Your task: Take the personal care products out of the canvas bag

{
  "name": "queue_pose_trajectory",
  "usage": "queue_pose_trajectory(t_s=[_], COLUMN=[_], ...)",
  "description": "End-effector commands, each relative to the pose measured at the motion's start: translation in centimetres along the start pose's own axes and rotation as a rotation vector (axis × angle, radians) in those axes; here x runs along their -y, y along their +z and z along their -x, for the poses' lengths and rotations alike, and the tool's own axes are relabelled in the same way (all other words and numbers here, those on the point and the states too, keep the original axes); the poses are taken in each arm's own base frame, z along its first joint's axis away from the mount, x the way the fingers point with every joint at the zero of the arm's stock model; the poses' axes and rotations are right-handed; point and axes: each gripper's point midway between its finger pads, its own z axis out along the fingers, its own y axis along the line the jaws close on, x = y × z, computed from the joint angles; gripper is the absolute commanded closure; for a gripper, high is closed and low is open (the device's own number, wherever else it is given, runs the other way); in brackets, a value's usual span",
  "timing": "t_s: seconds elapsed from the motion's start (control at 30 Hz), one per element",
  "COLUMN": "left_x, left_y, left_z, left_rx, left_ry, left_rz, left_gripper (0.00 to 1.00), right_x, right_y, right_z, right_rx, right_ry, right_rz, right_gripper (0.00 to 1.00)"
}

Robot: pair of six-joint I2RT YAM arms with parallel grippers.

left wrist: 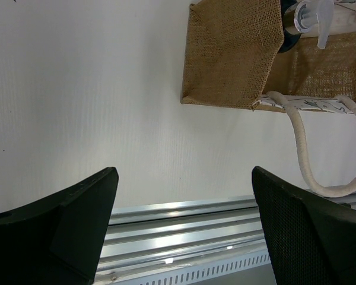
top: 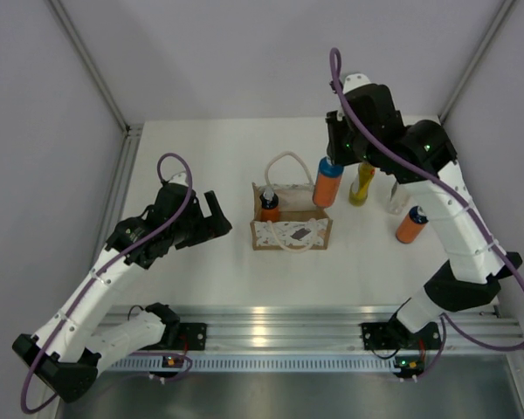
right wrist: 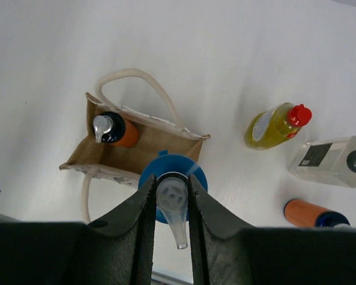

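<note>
The tan canvas bag (top: 290,229) (right wrist: 148,142) (left wrist: 234,53) stands upright mid-table. One orange pump bottle (top: 269,208) (right wrist: 115,130) stands inside it at its left end. My right gripper (top: 336,157) (right wrist: 171,184) is shut on the pump head of a second orange bottle with a blue cap (top: 327,185) (right wrist: 172,163), which hangs over the bag's right end. On the table to the right stand a yellow bottle with a red cap (top: 362,188) (right wrist: 276,126), a whitish bottle (right wrist: 329,160) and another orange bottle (top: 411,225) (right wrist: 311,214). My left gripper (top: 217,214) (left wrist: 184,178) hovers open left of the bag, holding nothing.
An aluminium rail (top: 271,332) (left wrist: 184,219) runs along the table's near edge. The bag's cream rope handle (left wrist: 302,148) droops toward that rail. Grey enclosure walls close in the left, back and right sides.
</note>
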Motion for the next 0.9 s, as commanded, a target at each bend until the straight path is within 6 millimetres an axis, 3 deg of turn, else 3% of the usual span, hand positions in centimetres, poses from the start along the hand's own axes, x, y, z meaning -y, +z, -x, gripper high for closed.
queue_pose_trajectory(t_s=[0.0, 0.13, 0.33, 0.37, 0.43, 0.47, 0.53, 0.67, 0.87], left_x=[0.9, 0.9, 1.0, 1.0, 0.9, 0.9, 0.8, 0.8, 0.9], left_y=[-0.2, -0.2, -0.3, -0.4, -0.4, -0.4, -0.4, -0.6, -0.7], left_z=[0.8, 0.8, 0.8, 0.8, 0.9, 0.9, 0.7, 0.6, 0.2], left_rx=[0.037, 0.036, 0.038, 0.038, 0.041, 0.041, 0.038, 0.042, 0.027], left_ry=[-0.007, -0.005, -0.008, -0.008, -0.006, -0.006, -0.004, -0.007, -0.001], left_rz=[-0.042, -0.041, -0.045, -0.047, -0.046, -0.046, -0.047, -0.055, -0.068], left_gripper=[0.01, 0.02, 0.01, 0.02, 0.02, 0.02, 0.01, 0.02, 0.02], right_x=[3.6, 5.7, 8.7, 9.6, 10.4, 11.2, 11.8, 13.9, 15.4], right_y=[-2.9, -3.4, -2.5, -1.4, -1.2, -0.3, 0.0, 1.9, 4.9], right_z=[1.9, 1.4, -0.1, -1.4, -1.5, -2.8, -2.9, -5.5, -8.7], right_rx=[0.109, 0.123, 0.136, 0.103, 0.138, 0.109, 0.136, 0.099, 0.069], right_ry=[0.072, 0.114, 0.183, 0.191, 0.225, 0.242, 0.265, 0.289, 0.314], right_rz=[-0.086, -0.134, -0.203, -0.235, -0.242, -0.268, -0.267, -0.32, -0.349], right_gripper=[1.0, 1.0, 1.0, 1.0, 1.0, 1.0, 1.0, 1.0, 1.0])
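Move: The right hand still holds the orange pump bottle by its top, high above the bag's right edge; the free table spot for it lies some 16 cm right, 2 cm ahead and 37 cm below. Around that spot, from the hand: yellow bottle about 11 cm right, 8 ahead; clear bottle 21 right, 5 ahead; other pump bottle 25 right, 2 back, all roughly 29 below. From the left hand the spot is about 42 cm right, 11 ahead, 21 below. The right hand swings its gripped bottle about 15 cm right towards the standing bottles, then lowers, turning clockwise. ##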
